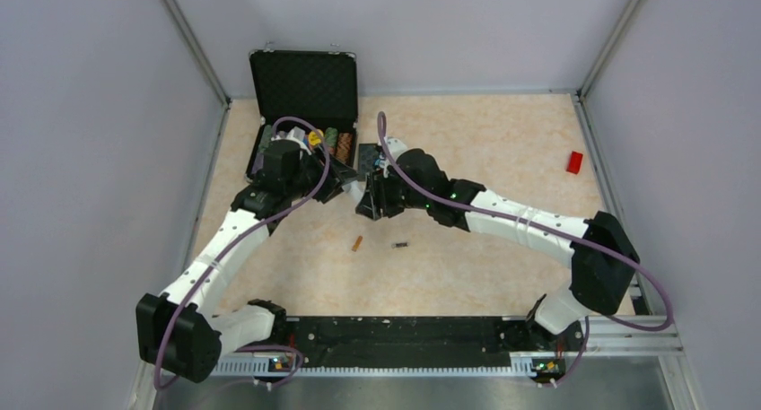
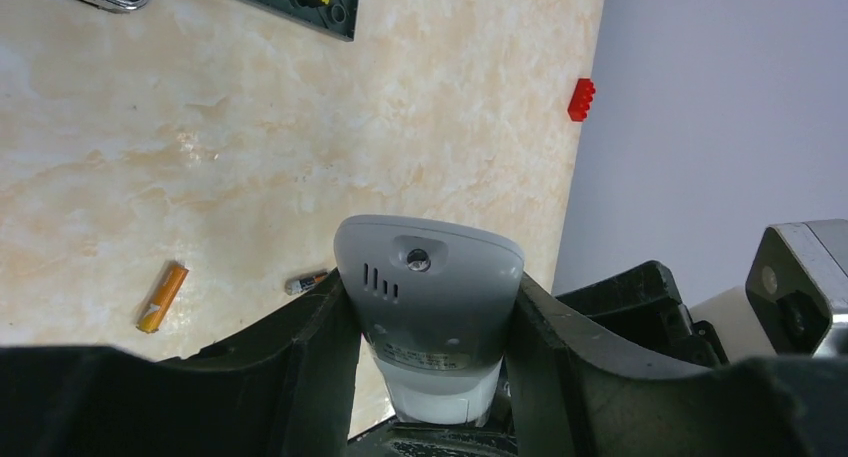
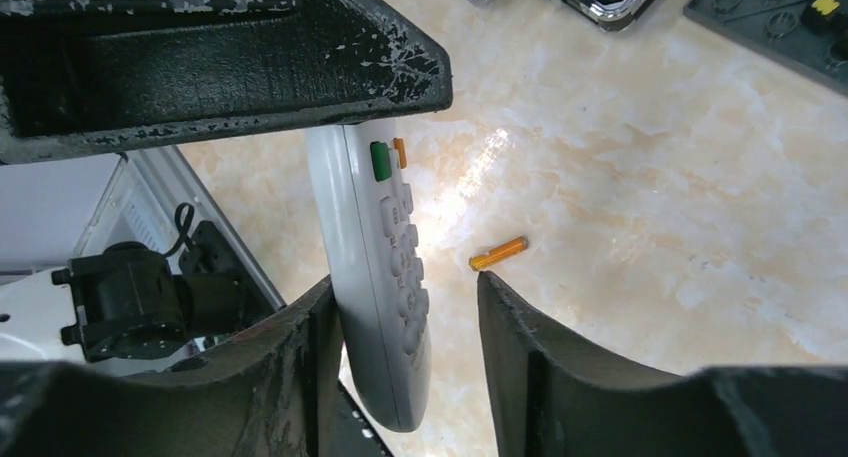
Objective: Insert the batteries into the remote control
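Observation:
The white remote control [image 2: 428, 297] is held off the table, clamped between the fingers of my left gripper [image 2: 428, 282], with its back face and a screw hole towards the camera. In the right wrist view the remote control [image 3: 375, 277] shows its button face. My right gripper [image 3: 405, 280] stands open around it: one finger lies against its back, and a gap separates the other finger from the buttons. In the top view both grippers meet near the case, left gripper [image 1: 336, 184] and right gripper [image 1: 370, 199]. The orange battery [image 1: 357, 243] and the dark battery [image 1: 400, 245] lie on the table in front of them.
An open black case [image 1: 303, 87] with several items stands at the back left. A dark tile [image 1: 370, 154] lies beside it. A small red block [image 1: 574, 161] sits near the right wall. Grey walls enclose the table on three sides.

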### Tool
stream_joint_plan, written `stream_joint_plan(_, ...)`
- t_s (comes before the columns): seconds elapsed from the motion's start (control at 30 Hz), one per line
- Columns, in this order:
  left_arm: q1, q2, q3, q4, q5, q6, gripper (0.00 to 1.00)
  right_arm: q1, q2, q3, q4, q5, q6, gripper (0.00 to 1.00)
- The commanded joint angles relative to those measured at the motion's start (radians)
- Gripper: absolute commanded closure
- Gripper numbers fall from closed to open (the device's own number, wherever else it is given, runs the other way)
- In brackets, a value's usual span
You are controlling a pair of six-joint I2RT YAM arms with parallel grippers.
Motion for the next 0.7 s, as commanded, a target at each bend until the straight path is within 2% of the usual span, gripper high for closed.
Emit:
stream_joint_plan(0.0,-0.004,-0.012,0.044,0.018,0.019,0.001,1.00,0.008,0.007,0.055,0.020,0.021,0.017,0.58)
stream_joint_plan(0.07,-0.004,-0.023,0.035,0.033,0.031,0.002,0.99,0.007,0.005,0.058,0.022,0.013,0.022,0.71)
stream_joint_plan(0.1,-0.004,-0.031,0.029,0.048,0.042,0.004,0.94,0.008,-0.001,0.059,0.023,0.014,0.024,0.75)
stream_joint_plan(0.17,-0.003,-0.052,0.008,0.092,0.069,0.004,0.79,0.008,-0.014,0.061,0.027,-0.001,0.027,0.84)
stream_joint_plan(0.2,-0.003,-0.064,-0.004,0.119,0.080,0.003,0.68,0.007,-0.021,0.064,0.030,-0.017,0.031,0.86)
stream_joint_plan(0.3,-0.002,-0.107,-0.036,0.188,0.112,0.009,0.38,0.004,-0.045,0.068,0.034,-0.074,0.056,0.88)
stream_joint_plan(0.33,-0.001,-0.121,-0.041,0.206,0.125,0.016,0.34,-0.001,-0.055,0.065,0.039,-0.096,0.072,0.88)
stream_joint_plan(0.5,-0.001,-0.222,-0.109,0.302,0.149,0.023,0.22,-0.041,-0.116,0.010,0.132,-0.267,0.200,0.88)
stream_joint_plan(0.67,0.002,-0.298,-0.199,0.549,0.235,-0.125,0.21,-0.068,-0.161,-0.051,0.300,-0.425,0.346,0.88)
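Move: The remote control hangs steeply from the left fingers, its lower end between the still-open right fingers. Its middle lies about 3 cm right, 2 cm back and 2 cm below the left hand, and some 2 cm left, 2 cm ahead and 2 cm above the right hand. From the right hand, the orange battery lies about 4 cm back and 4 cm left, the dark battery 4 cm back and 8 cm right, both roughly 20 cm down. The remote control changes hands: the right fingers close on its lower end while the left hand holds it still, then the left fingers spread and let go. Both hands rise about 7 cm, the left also drawing back some 4 cm and the right about 3 cm, each tilting its fingertips up some 20 degrees. ##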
